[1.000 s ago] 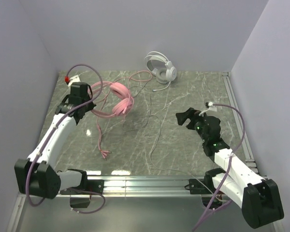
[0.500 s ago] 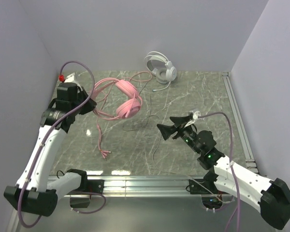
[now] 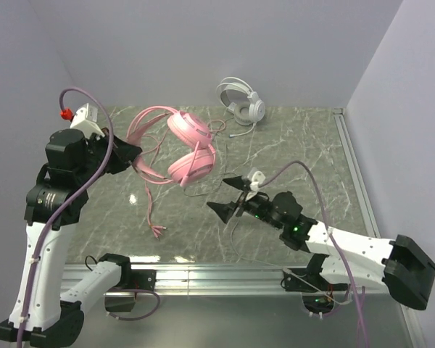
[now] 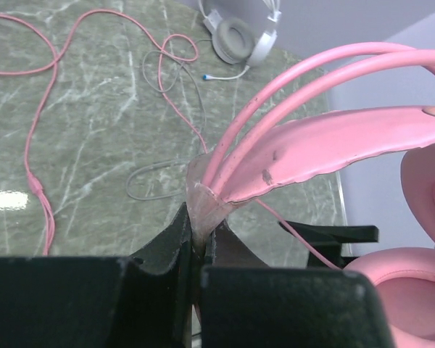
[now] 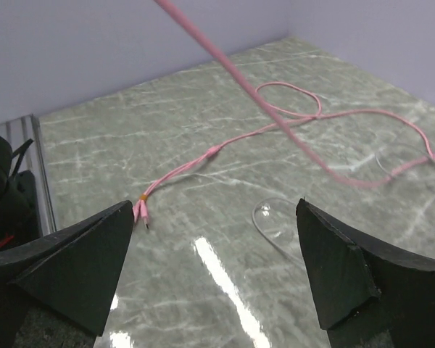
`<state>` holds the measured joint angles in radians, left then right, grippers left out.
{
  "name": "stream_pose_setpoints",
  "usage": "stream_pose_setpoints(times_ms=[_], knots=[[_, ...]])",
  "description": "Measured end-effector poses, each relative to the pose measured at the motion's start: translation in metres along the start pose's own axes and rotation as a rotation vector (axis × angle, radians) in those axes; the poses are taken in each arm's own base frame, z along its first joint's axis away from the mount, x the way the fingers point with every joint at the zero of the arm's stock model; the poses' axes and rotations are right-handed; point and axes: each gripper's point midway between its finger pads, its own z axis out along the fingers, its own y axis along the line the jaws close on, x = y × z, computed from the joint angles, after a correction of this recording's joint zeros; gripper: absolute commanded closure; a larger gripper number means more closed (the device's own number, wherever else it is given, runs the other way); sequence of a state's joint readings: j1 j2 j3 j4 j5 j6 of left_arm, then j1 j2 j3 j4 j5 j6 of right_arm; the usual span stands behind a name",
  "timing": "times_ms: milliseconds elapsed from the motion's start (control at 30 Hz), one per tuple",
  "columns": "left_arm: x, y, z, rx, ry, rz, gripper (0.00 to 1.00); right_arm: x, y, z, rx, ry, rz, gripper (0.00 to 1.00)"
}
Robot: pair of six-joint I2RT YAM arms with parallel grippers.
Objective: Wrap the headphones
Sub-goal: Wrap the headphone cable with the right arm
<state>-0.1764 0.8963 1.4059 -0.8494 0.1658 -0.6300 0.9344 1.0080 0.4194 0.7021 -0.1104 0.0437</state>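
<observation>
The pink headphones [image 3: 190,147] hang in the air over the left half of the table, and my left gripper [image 3: 134,156] is shut on the end of their headband [image 4: 326,138]. In the left wrist view the jaws of that gripper [image 4: 201,243] pinch the band's clear tip. Their pink cable [image 3: 146,199] trails down to the table and ends in twin plugs [image 5: 141,210]. The white headphones [image 3: 241,101] stand at the back wall. My right gripper [image 3: 225,196] is open and low over the table's middle, pointing left toward the pink cable [image 5: 275,123], holding nothing.
A thin white cable [image 3: 228,217] loops across the marble table's middle, also under the right gripper [image 5: 272,225]. Purple walls close in on three sides. A metal rail [image 3: 203,275] runs along the near edge, another [image 3: 354,170] along the right.
My left arm has lifted the pink headphones higher and toward the centre, its wrist rising. The right arm has swung left and down across the table, jaws still open.
</observation>
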Motion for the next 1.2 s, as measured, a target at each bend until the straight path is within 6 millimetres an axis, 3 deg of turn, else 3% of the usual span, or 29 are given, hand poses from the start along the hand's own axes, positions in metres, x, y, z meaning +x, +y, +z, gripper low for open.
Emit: stream_pose_setpoints(times_ms=[200,500,700,867,933,1033,1067,1133,1167,1200], knots=[[0.008,-0.003,-0.01,0.012,0.039,-0.012,1.0,-0.006,0.013,0.036,-0.008,0.01,-0.095,0.0],[0.017,-0.006,-0.015,0.022,0.087,-0.022,1.0,0.015,-0.014,0.061,0.123,0.034,-0.171,0.02],[0.009,-0.016,-0.023,0.051,0.072,-0.017,1.0,-0.009,-0.028,0.066,0.208,-0.069,-0.212,0.03],[0.011,-0.021,-0.024,0.075,0.089,-0.021,1.0,-0.012,-0.028,0.076,0.2,-0.085,-0.252,0.06],[0.012,-0.022,-0.023,0.079,0.097,-0.026,1.0,-0.011,-0.027,0.079,0.189,-0.085,-0.266,0.15],[0.014,-0.021,-0.02,0.079,0.11,-0.03,1.0,-0.01,-0.024,0.087,0.168,-0.085,-0.282,0.42],[0.014,-0.022,-0.019,0.079,0.111,-0.03,1.0,-0.01,-0.022,0.09,0.157,-0.085,-0.286,0.59],[0.013,-0.021,-0.017,0.075,0.115,-0.031,1.0,-0.013,-0.018,0.095,0.14,-0.09,-0.289,0.75],[0.013,-0.021,-0.016,0.073,0.117,-0.032,1.0,-0.014,-0.017,0.096,0.13,-0.094,-0.285,0.88],[0.013,-0.021,-0.016,0.073,0.117,-0.032,1.0,-0.014,-0.014,0.096,0.118,-0.098,-0.282,0.93]])
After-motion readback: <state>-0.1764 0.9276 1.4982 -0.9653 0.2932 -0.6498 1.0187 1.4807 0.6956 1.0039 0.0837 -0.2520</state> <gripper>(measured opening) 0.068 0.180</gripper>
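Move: The cable hanging from the near pink ear cup is about 6 cm ahead of the open right gripper, 7 cm to its left and 3 cm above it. That near ear cup is over the cable, some 5 cm ahead, 7 cm left and 8 cm up. The far ear cup is about 13 cm ahead, 8 cm left and 9 cm up. From the left gripper, which already holds the headband, the cable is roughly 2 cm ahead, 15 cm right and 12 cm below. Slip the right gripper, jaws wide, in under the near ear cup towards the hanging cable: left about 4 cm, then some 6 cm forward, then another 3 cm left while rising slightly, the wrist turning up to 20 degrees, partly clockwise. Close the fingers most of the way around the cable only at the end. Keep the left gripper's hold on the headband, easing it back 2 to 3 cm. ##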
